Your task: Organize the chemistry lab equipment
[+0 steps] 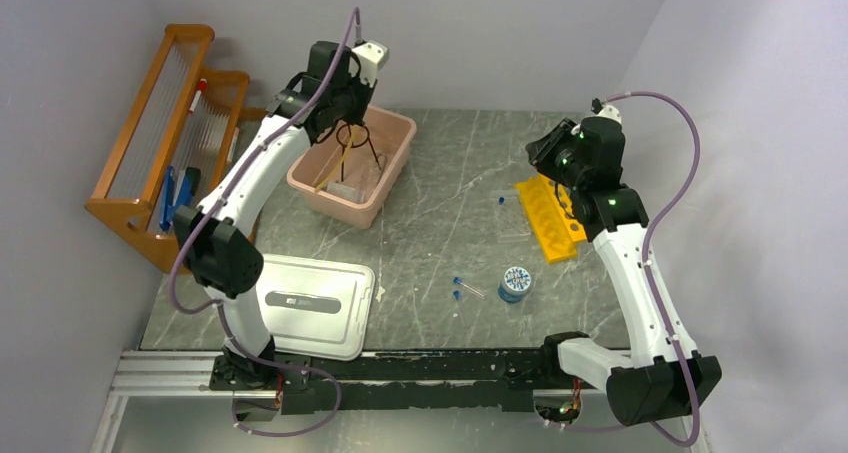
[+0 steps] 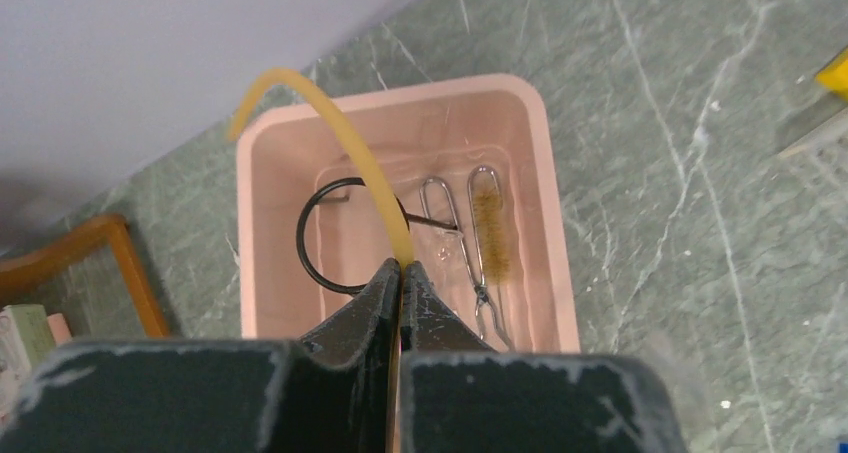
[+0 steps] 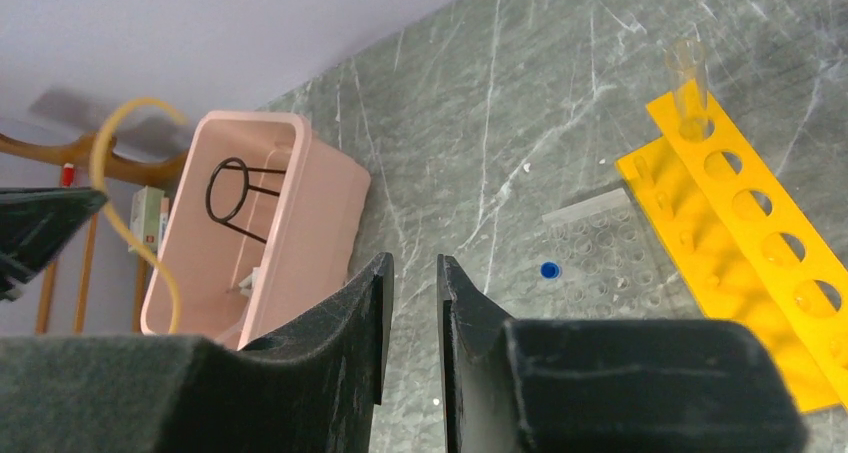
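Observation:
My left gripper [image 2: 400,268] is shut on the long tan rubber tube [image 2: 340,123] and holds it over the pink tub [image 2: 545,173]; the tube arcs up and away, and it also shows in the top view [image 1: 330,168]. The black wire tripod ring [image 2: 310,253] stands inside the tub beside a wire-handled brush [image 2: 490,228]. My right gripper [image 3: 412,263] is open a little and empty, above the table by the yellow tube rack [image 3: 740,263]. A round blue-and-white jar and tiny blue-capped vials [image 1: 460,288] lie mid-table.
The tub's white lid [image 1: 310,303] lies at the front left. The orange wooden rack [image 1: 160,143] stands by the left wall. A clear test tube [image 3: 688,73] stands in the yellow rack. A clear well plate [image 3: 600,253] and a blue cap [image 3: 548,270] lie next to it.

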Motion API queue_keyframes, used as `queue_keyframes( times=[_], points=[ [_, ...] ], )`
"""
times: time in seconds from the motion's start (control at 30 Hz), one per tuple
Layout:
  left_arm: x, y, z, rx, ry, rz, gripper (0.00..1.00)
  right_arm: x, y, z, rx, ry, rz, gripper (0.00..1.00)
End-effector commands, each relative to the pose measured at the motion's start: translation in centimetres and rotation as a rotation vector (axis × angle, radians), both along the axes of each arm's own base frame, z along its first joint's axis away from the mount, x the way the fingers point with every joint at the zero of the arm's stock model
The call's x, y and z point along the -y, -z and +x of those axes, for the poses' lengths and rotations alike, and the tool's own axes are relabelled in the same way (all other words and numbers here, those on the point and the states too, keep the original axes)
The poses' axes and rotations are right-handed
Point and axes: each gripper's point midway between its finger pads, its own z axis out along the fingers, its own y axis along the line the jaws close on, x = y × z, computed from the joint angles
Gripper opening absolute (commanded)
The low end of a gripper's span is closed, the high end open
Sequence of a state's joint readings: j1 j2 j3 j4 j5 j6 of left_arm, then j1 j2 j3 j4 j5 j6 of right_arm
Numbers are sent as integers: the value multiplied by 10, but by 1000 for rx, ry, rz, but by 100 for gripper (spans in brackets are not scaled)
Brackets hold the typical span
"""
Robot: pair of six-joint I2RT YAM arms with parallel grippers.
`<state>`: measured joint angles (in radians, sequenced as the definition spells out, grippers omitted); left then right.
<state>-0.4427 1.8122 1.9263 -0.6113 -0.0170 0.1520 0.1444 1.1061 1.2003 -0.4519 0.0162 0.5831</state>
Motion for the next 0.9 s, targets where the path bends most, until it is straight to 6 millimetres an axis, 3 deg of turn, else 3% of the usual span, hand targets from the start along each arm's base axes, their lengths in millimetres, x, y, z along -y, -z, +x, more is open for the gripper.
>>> queue_keyframes(
  times=[0.0,0.17,0.37,0.5,0.63,0.87],
  points=[
    [9,14,12,-7,63,7,5,0,-12,3,37,7,5,26],
    [14,58,13,-93,72,19,5,2,-7,1,27,20,-1,26],
    [15,95,22,-126,70,55,5,2,-1,0,12,22,3,26],
    [27,106,31,-92,142,61,5,1,2,-1,6,17,10,26],
    [37,105,47,-66,181,76,5,0,2,0,0,12,8,26],
    [48,123,32,-72,269,32,5,4,1,-4,1,25,-1,26]
  ],
)
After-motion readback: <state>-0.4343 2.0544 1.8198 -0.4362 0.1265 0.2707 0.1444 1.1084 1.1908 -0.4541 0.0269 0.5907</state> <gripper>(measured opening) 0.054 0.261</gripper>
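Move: The left hand, already holding the yellow rubber tube, hangs almost over the pink bin, whose middle is some 24 cm below, 2 cm ahead and 2 cm to the left. Inside the bin the black tripod ring stands about 6 cm ahead and 2 cm left of the hand, the clear beaker level with the hand and 5 cm left, and the bottle brush roughly 8 cm ahead and 5 cm right. From the right hand the bin lies about 14 cm ahead and 32 cm left. The left hand lowers the yellow tube down into the pink bin, sinking about 14 cm with its fingers kept shut on it and at first going almost straight down. On the lower part it also eases some 3 cm forward and to the right, passing the right side of the tripod ring towards the bin's right wall, while the fingers tip down and swing clockwise by about 10 degrees each. ##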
